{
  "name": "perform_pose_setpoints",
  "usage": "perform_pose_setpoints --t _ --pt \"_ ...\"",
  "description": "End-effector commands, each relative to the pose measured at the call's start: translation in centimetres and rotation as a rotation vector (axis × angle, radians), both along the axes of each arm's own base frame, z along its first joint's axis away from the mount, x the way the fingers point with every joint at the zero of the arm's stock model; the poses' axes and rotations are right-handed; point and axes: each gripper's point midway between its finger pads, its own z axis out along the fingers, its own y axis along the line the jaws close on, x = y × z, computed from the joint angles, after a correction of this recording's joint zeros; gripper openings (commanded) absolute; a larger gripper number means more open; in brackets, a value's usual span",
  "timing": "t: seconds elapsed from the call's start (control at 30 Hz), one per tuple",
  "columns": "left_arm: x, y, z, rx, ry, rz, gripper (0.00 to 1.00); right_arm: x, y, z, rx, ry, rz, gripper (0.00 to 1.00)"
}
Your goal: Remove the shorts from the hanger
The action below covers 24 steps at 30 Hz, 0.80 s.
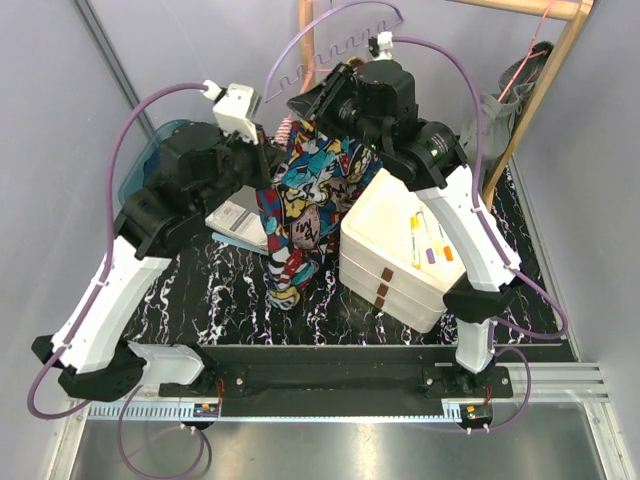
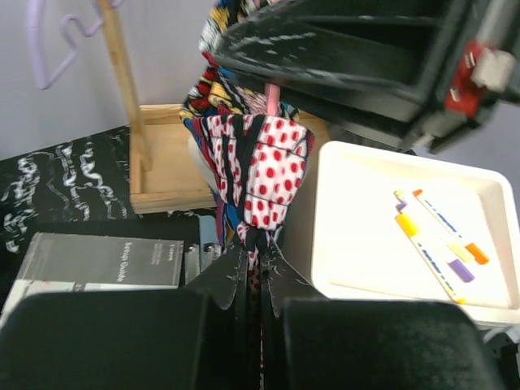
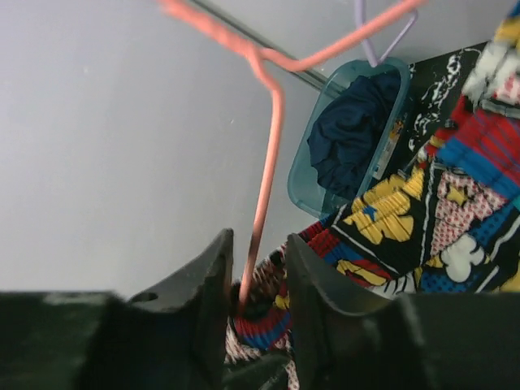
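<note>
The multicolour print shorts (image 1: 305, 205) hang bunched from a pink wire hanger (image 3: 264, 162) above the middle of the table. My left gripper (image 2: 256, 252) is shut on a fold of their red-dotted cloth (image 2: 268, 166), on the shorts' left side in the top view (image 1: 268, 170). My right gripper (image 3: 258, 240) is up at the hanger (image 1: 312, 100). Its fingers stand apart with the pink wire running between them, and the shorts' waistband (image 3: 284, 317) is bunched just below. Dark navy shorts (image 3: 351, 134) lie in a blue bin (image 3: 305, 175).
Stacked white trays (image 1: 375, 215) holding markers (image 1: 430, 240) stand right of the shorts. A manual (image 2: 97, 260) lies at the left. A wooden rack (image 1: 545, 85) rises at the back right, with grey cloth (image 1: 495, 110) by it. A lavender hanger (image 2: 49, 41) hangs behind.
</note>
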Motion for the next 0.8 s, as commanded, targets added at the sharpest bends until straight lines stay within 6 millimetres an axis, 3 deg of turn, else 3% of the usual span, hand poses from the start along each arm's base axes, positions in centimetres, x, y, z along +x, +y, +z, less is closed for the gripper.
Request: perform_pose_setpoints --t 0.0,0.03,0.13,0.23,0.57,0.77 --pt "-1.9 4.4 4.3 -0.089 -0.096 0.119 0.00 -4.0 0.0 3.7 -0.077 -0.207 0.171 0.50" --pt "-2.7 4.7 4.8 -0.110 -0.101 0.108 0.00 -4.1 0.0 3.6 -0.108 -0.233 0.188 0.65" --pt "-4.5 4.8 4.6 -0.150 -0.063 0.062 0.00 -4.6 -0.3 3.6 -0.215 -0.338 0.230 0.81" --pt "-6.3 4.8 4.4 -0.178 -0.033 0.010 0.00 -4.9 -0.7 3.7 -0.304 -0.434 0.265 0.89" --pt "-10.6 5.7 1.6 -0.155 0.059 -0.084 0.00 -6.4 0.7 5.9 -0.327 -0.650 0.403 0.90" --pt "-12.0 5.6 1.3 -0.150 0.063 -0.143 0.00 -5.8 3.1 4.8 -0.302 -0.662 0.475 0.88"
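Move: The left hand already pinches the red-dotted waist corner of the patterned shorts; the pink hanger's neck is some 10 cm ahead, 6 cm to its right and 8 cm higher. Notebook: about 12 cm ahead, 10 cm left, far below. From the right hand, just starting to open on the hanger, its neck lies roughly 3 cm ahead and 5 cm up; the white drawer box is about 6 cm back, 24 cm right and 35 cm down. The right hand opens wide and lets go of the pink hanger, drawing back about 5 cm and rising a little late on, while it rolls some 35 degrees counter-clockwise (seen from behind the hand) and its fingers swing left and slightly up. At the same time the left hand, still shut on the red-dotted waist corner and the hanger's end there, goes first left and then mostly back, about 11 cm back and 6 cm left in all, carrying shorts and hanger away from the drawer box. ##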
